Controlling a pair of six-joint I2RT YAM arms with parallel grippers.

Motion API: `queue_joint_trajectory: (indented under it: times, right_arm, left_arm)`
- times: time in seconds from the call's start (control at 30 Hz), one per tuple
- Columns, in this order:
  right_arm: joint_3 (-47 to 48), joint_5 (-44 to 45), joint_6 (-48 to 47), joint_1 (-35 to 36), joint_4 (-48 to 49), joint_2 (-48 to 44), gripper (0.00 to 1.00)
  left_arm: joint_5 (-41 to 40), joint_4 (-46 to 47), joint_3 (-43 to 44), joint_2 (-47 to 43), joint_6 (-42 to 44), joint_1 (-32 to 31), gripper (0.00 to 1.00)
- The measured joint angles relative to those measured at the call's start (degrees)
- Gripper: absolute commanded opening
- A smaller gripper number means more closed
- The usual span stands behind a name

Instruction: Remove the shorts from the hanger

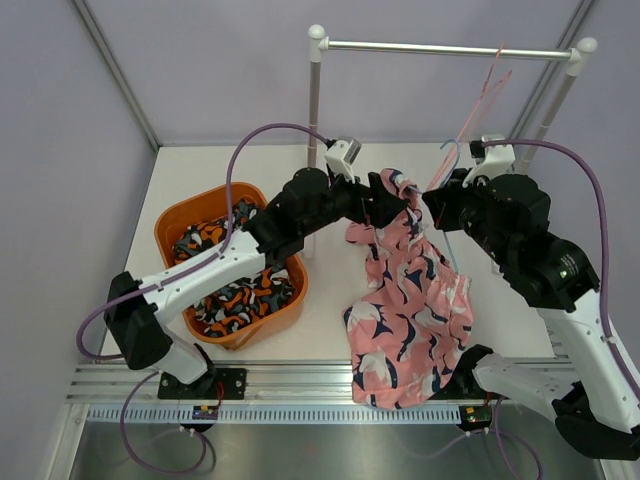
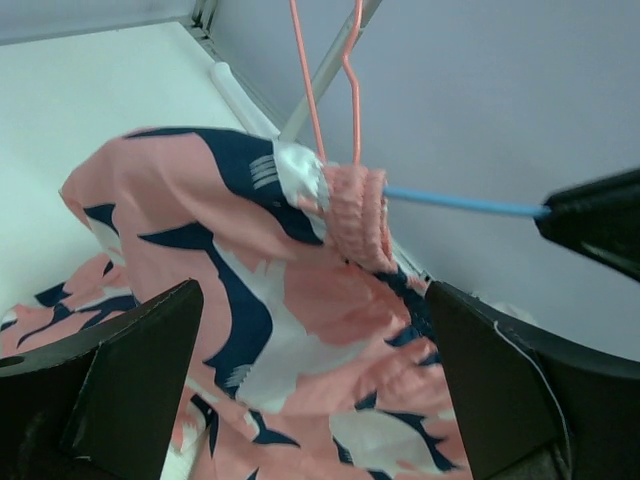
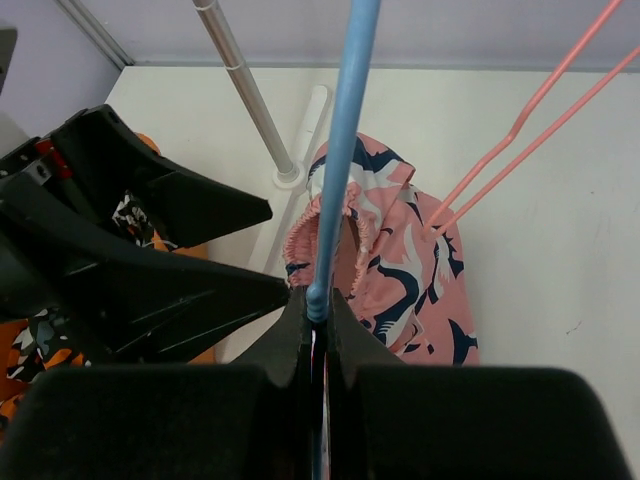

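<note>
The pink shorts [image 1: 405, 300] with navy and white blotches hang by their gathered waistband [image 2: 355, 215] from a blue hanger [image 3: 345, 150]. Their lower part drapes over the table's front edge. My right gripper [image 3: 318, 305] is shut on the blue hanger's wire, just right of the waistband [image 1: 440, 205]. My left gripper [image 2: 315, 390] is open, and its two fingers [image 2: 130, 390] are just short of the pink fabric by the waistband. The camouflage shorts [image 1: 235, 290] lie in the orange basket. A pink hanger [image 1: 485, 95] hooked on the rail runs down to the waistband.
An orange basket [image 1: 175, 225] stands at the left under my left arm. A clothes rack with a metal rail [image 1: 450, 48] and white posts [image 1: 314, 110] stands behind the shorts. Lilac-grey walls close in the back and sides.
</note>
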Motion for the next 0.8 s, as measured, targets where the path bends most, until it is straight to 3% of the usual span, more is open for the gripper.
queue_joint_trajectory:
  times: [0.2,0.3,0.37,0.43,0.67,0.8]
  right_arm:
    - [-0.7,-0.1,0.1,0.0,-0.4,-1.5,0.0]
    - [-0.9,0.0,0.1,0.0,-0.7,-1.6,0.0]
    - [-1.0,0.0,0.1,0.0,-0.7,-1.7,0.0]
    - [-1.2,0.1,0.1,0.0,-0.7,-1.8,0.0]
    - [-1.4,0.7,0.0,0.0,-1.1,-2.1,0.0]
    - [-1.4,0.7,0.0,0.0,-1.4,-2.1,0.0]
  left_arm:
    - [-1.2,1.9,2.6,3.1,-1.4,-1.1,0.96]
    - [-2.4,2.1,4.6,4.6,-1.4,-1.6,0.91]
    - [-3.2,1.8,5.6,5.5,-1.5,-1.9,0.84]
    - [-3.9,1.2,6.0,6.0,-1.7,-2.1,0.74]
    - [-6.0,-0.6,6.1,6.5,-2.2,-2.4,0.18]
    - [-7.4,-2.0,6.2,6.5,-1.8,-2.6,0.01]
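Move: The waistband of the pink shorts is just off my open left fingers, about 3 cm ahead, 4 cm to the right and 1 cm lower. The part of the blue hanger in my right grip is roughly 8 cm right of my left hand and 1 cm ahead. The near end of the empty pink hanger dangles about 5 cm ahead and 7 cm right of my left hand. From my right hand the waistband lies some 5 cm left, 2 cm ahead and 3 cm lower. I reach my wide-open left hand about 3 cm rightwards and a little forward around the near edge of the pink waistband, rising barely 1 cm. Then I shut its fingers almost fully while sinking about 2 cm, pinching the waistband cloth below the blue hanger. My right hand keeps its closed hold on the hanger, easing back and right by about 1 cm. ##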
